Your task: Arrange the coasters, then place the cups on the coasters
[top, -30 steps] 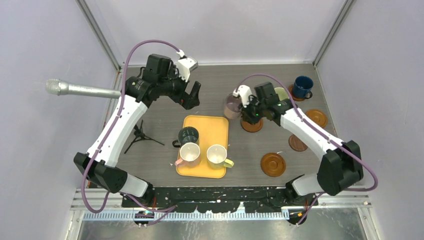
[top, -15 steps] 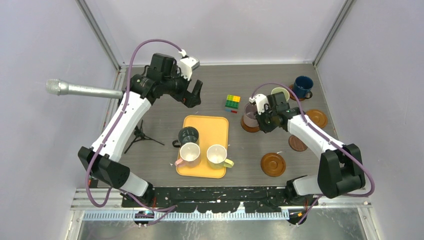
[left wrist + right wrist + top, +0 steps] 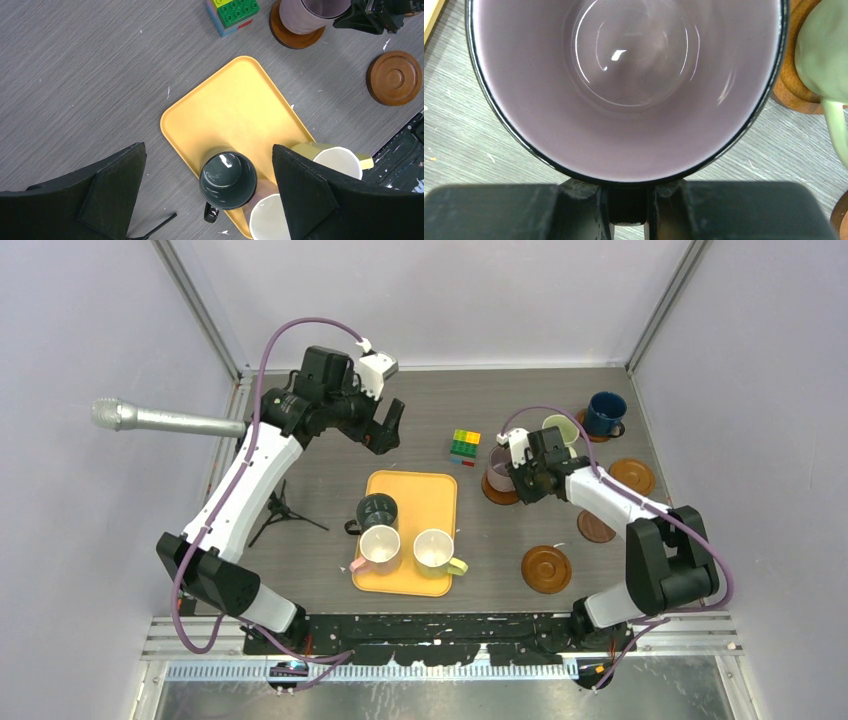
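My right gripper (image 3: 626,200) is shut on the handle of the mauve cup (image 3: 624,75), which sits over a brown coaster (image 3: 503,492) right of the tray; I cannot tell if it rests on it. The same mauve cup (image 3: 310,12) shows at the top of the left wrist view. A light green cup (image 3: 560,428) and a navy cup (image 3: 605,412) stand on coasters behind it. Three bare coasters (image 3: 632,475) (image 3: 595,527) (image 3: 546,568) lie to the right. On the yellow-orange tray (image 3: 420,495) stand dark green (image 3: 228,180), pink-cream (image 3: 380,545) and pale yellow (image 3: 435,550) cups. My left gripper (image 3: 385,435) hangs open high above the tray's far left corner.
A multicoloured cube (image 3: 464,446) sits behind the tray, left of the mauve cup. A silver microphone (image 3: 160,420) juts in from the left wall, and a small black tripod (image 3: 280,510) lies left of the tray. Side walls enclose the table.
My right gripper carried the mauve cup a little to the right, over the coaster, uncovering the cube. The left arm shifted slightly and stays open.
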`<state>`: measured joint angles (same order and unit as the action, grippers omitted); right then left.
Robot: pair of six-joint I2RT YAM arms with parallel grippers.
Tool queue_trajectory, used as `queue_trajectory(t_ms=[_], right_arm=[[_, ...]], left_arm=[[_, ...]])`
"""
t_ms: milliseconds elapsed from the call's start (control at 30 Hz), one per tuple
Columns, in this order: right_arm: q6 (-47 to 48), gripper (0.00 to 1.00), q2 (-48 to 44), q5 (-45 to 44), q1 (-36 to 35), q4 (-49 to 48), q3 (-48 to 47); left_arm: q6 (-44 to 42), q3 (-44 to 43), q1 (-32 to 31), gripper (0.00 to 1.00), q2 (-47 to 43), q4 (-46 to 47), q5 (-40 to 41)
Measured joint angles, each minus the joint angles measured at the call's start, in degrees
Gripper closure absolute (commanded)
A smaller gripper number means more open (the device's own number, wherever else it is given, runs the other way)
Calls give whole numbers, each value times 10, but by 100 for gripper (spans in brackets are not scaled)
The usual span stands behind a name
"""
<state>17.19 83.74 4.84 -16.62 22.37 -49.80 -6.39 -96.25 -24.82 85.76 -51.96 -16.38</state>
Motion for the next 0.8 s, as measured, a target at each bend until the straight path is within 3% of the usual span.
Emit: queue_trajectory(t_ms=[300,567,667,800], right_arm=[[-2,99,11,-5,0,-19,16],[-6,59,11,-11,0,-32,28],[-8,47,11,-12,0,-41,28],[-9,41,5,-9,0,-34,28]], left_arm=[[0,0,0,0,0,0,4],[0,0,0,0,0,0,7],[-1,0,0,0,0,-1,9],[-1,0,0,0,0,-1,10]])
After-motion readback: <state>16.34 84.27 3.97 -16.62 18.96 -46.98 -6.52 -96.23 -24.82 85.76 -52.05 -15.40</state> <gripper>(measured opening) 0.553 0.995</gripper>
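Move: My right hand holds the purple cup by its handle, with the cup just over its brown coaster, whose middle is about 4 cm ahead, 4 cm left and 7 cm below. The green cup stands about 11 cm ahead and 6 cm right, the toy blocks some 9 cm ahead and 12 cm left, and an empty brown coaster 13 cm back and 5 cm right. From my left hand the cup's coaster is roughly 21 cm right, 2 cm ahead and 29 cm down. With my right hand I ease the purple cup down not quite 2 cm onto the coaster beneath it, the wrist hardly turning. Then I spread my fingers from their grip to about half open, letting go of the handle on both sides, and start to rise a few millimetres with the handle still between them. ##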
